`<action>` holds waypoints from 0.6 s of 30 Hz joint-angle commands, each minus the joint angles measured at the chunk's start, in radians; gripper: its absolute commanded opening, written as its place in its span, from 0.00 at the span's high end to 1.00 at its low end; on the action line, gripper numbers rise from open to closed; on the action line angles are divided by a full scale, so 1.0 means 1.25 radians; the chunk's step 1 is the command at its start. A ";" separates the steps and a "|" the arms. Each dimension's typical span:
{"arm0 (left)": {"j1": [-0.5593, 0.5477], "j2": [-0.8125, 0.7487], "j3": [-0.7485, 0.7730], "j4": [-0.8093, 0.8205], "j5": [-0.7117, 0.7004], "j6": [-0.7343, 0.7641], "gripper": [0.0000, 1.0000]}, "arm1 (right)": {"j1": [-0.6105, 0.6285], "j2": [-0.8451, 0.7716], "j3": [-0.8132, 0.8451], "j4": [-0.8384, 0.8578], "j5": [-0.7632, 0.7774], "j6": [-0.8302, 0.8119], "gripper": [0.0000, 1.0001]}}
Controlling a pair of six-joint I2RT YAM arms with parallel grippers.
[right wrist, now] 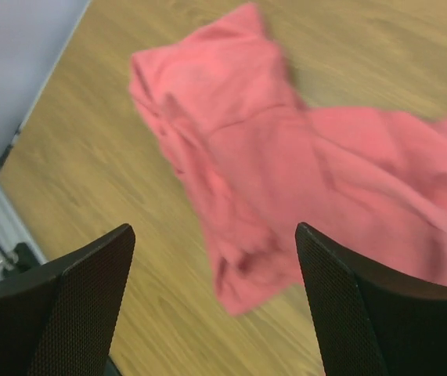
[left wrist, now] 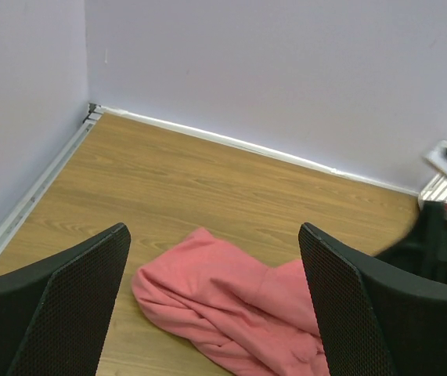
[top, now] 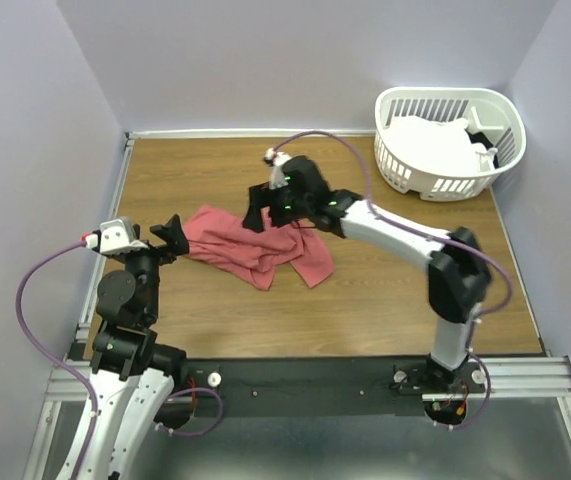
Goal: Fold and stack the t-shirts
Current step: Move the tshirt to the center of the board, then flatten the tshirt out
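A coral-red t-shirt [top: 262, 252] lies crumpled on the wooden table, left of centre. My right gripper [top: 257, 214] hovers open over the shirt's back edge. In the right wrist view the shirt [right wrist: 286, 164] spreads out below the wide-apart fingers [right wrist: 90, 290], and nothing is between them. My left gripper [top: 173, 234] is open just off the shirt's left end. From the left wrist the shirt [left wrist: 239, 305] shows ahead, between the spread fingers [left wrist: 348, 298]. White t-shirts [top: 431, 146] are heaped in the basket.
A white slatted laundry basket [top: 435, 185] stands at the back right corner. Lilac walls close off the table at the back and on both sides. Purple cables loop off both arms. Bare wood [top: 385, 300] lies in front of the coral-red shirt and to its right.
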 commanded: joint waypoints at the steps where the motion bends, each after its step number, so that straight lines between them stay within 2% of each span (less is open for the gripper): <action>1: -0.001 0.036 0.006 0.002 0.003 -0.013 0.04 | -0.069 -0.182 -0.216 -0.031 0.134 -0.063 0.10; 5: -0.001 0.127 0.010 -0.014 0.048 -0.049 0.04 | -0.105 -0.316 -0.403 -0.034 0.164 -0.079 0.10; 9: -0.002 0.251 0.032 -0.051 0.086 -0.098 0.04 | -0.135 -0.355 -0.531 -0.033 0.150 -0.086 0.11; 14: -0.002 0.424 0.051 -0.116 0.127 -0.187 0.03 | -0.204 -0.336 -0.597 -0.003 0.068 -0.110 0.12; 18: -0.002 0.494 0.026 -0.105 0.173 -0.220 0.03 | -0.222 -0.303 -0.601 0.035 0.010 -0.119 0.12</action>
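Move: The t-shirt lies loosely spread, its right end some 15 cm to the right hand's right, 7 cm back and 16 cm below; its left end is 12 cm to that hand's left and 2 cm farther out. From the left hand, the left end lies about 12 cm ahead, 4 cm right and 29 cm below, and the right end some 30 cm right and 3 cm ahead. The open right hand sweeps right 23 cm, then sinks towards the t-shirt's right end; left sinks 15, tipping down. ##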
